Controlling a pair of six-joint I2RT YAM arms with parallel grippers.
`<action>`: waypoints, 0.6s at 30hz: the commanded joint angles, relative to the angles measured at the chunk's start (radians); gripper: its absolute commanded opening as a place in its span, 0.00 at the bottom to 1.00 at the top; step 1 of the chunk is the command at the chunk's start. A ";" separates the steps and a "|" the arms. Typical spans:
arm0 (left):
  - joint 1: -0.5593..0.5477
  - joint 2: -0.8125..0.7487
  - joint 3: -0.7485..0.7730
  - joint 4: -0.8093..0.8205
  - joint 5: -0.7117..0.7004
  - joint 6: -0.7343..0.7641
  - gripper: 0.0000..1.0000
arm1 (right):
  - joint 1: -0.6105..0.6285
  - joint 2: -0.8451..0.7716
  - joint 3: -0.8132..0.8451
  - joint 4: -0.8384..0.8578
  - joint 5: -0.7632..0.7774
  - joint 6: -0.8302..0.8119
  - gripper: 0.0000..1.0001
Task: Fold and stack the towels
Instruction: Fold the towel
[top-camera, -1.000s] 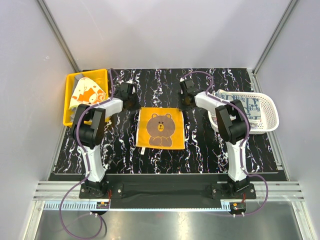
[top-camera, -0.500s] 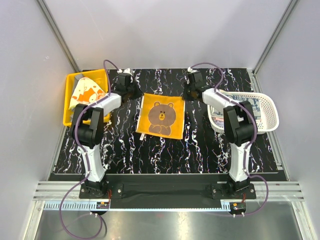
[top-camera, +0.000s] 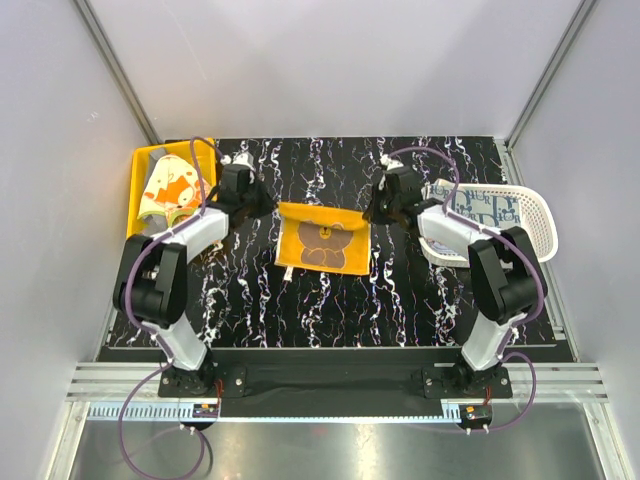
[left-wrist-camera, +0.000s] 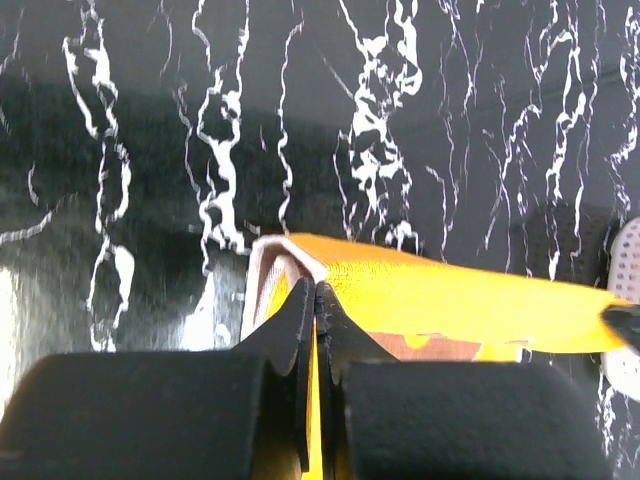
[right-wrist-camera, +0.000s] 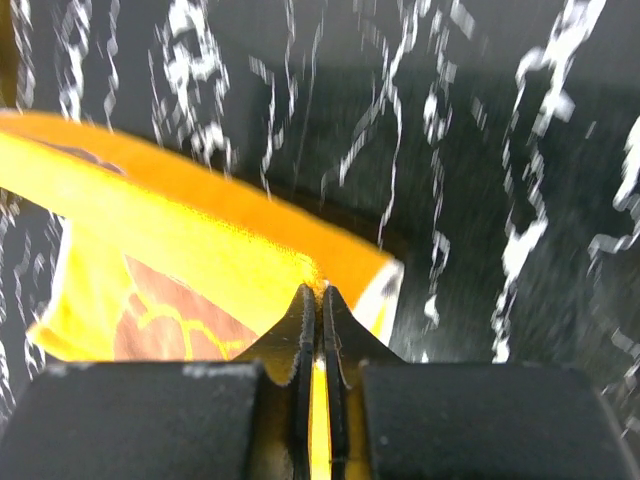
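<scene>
An orange-yellow towel (top-camera: 322, 240) with a brown bear print lies in the middle of the black marbled table. Its far edge is raised off the table and stretched taut between both grippers. My left gripper (top-camera: 264, 206) is shut on the far left corner, and my right gripper (top-camera: 372, 210) is shut on the far right corner. In the left wrist view the left gripper (left-wrist-camera: 316, 290) pinches the towel (left-wrist-camera: 450, 300) at its white-hemmed corner. In the right wrist view the right gripper (right-wrist-camera: 318, 292) pinches the towel (right-wrist-camera: 190, 240) the same way.
A yellow bin (top-camera: 136, 205) at the back left holds an orange-and-white towel (top-camera: 170, 188). A white slotted basket (top-camera: 541, 215) at the right holds a blue-white patterned towel (top-camera: 482, 205). Grey walls close in the table on three sides.
Both grippers took the towel's far corners, drew them back, then lifted and carried them toward the near side. The towel now looks shorter, its far part raised.
</scene>
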 joint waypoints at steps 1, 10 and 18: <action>-0.003 -0.086 -0.082 0.055 -0.042 -0.007 0.00 | 0.031 -0.086 -0.063 0.052 0.003 0.020 0.03; -0.063 -0.215 -0.250 0.080 -0.054 0.000 0.00 | 0.084 -0.197 -0.205 0.061 0.056 0.055 0.03; -0.109 -0.276 -0.318 0.081 -0.074 0.005 0.00 | 0.093 -0.254 -0.282 0.066 0.070 0.070 0.02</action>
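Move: The hands hold the raised far edge of the yellow towel; its near edge, midpoint, lies some 14 cm back, 15 cm right and 9 cm below the left hand, and about 12 cm back, 13 cm left and 8 cm below the right. The towel's white tag is about 15 cm back and 5 cm right of the left hand. The white basket's middle is roughly 35 cm to the right of the right hand, about level with it fore and aft. Both hands, still pinching the towel's raised edge, sweep back about 8 cm towards its near edge, sinking slightly. ##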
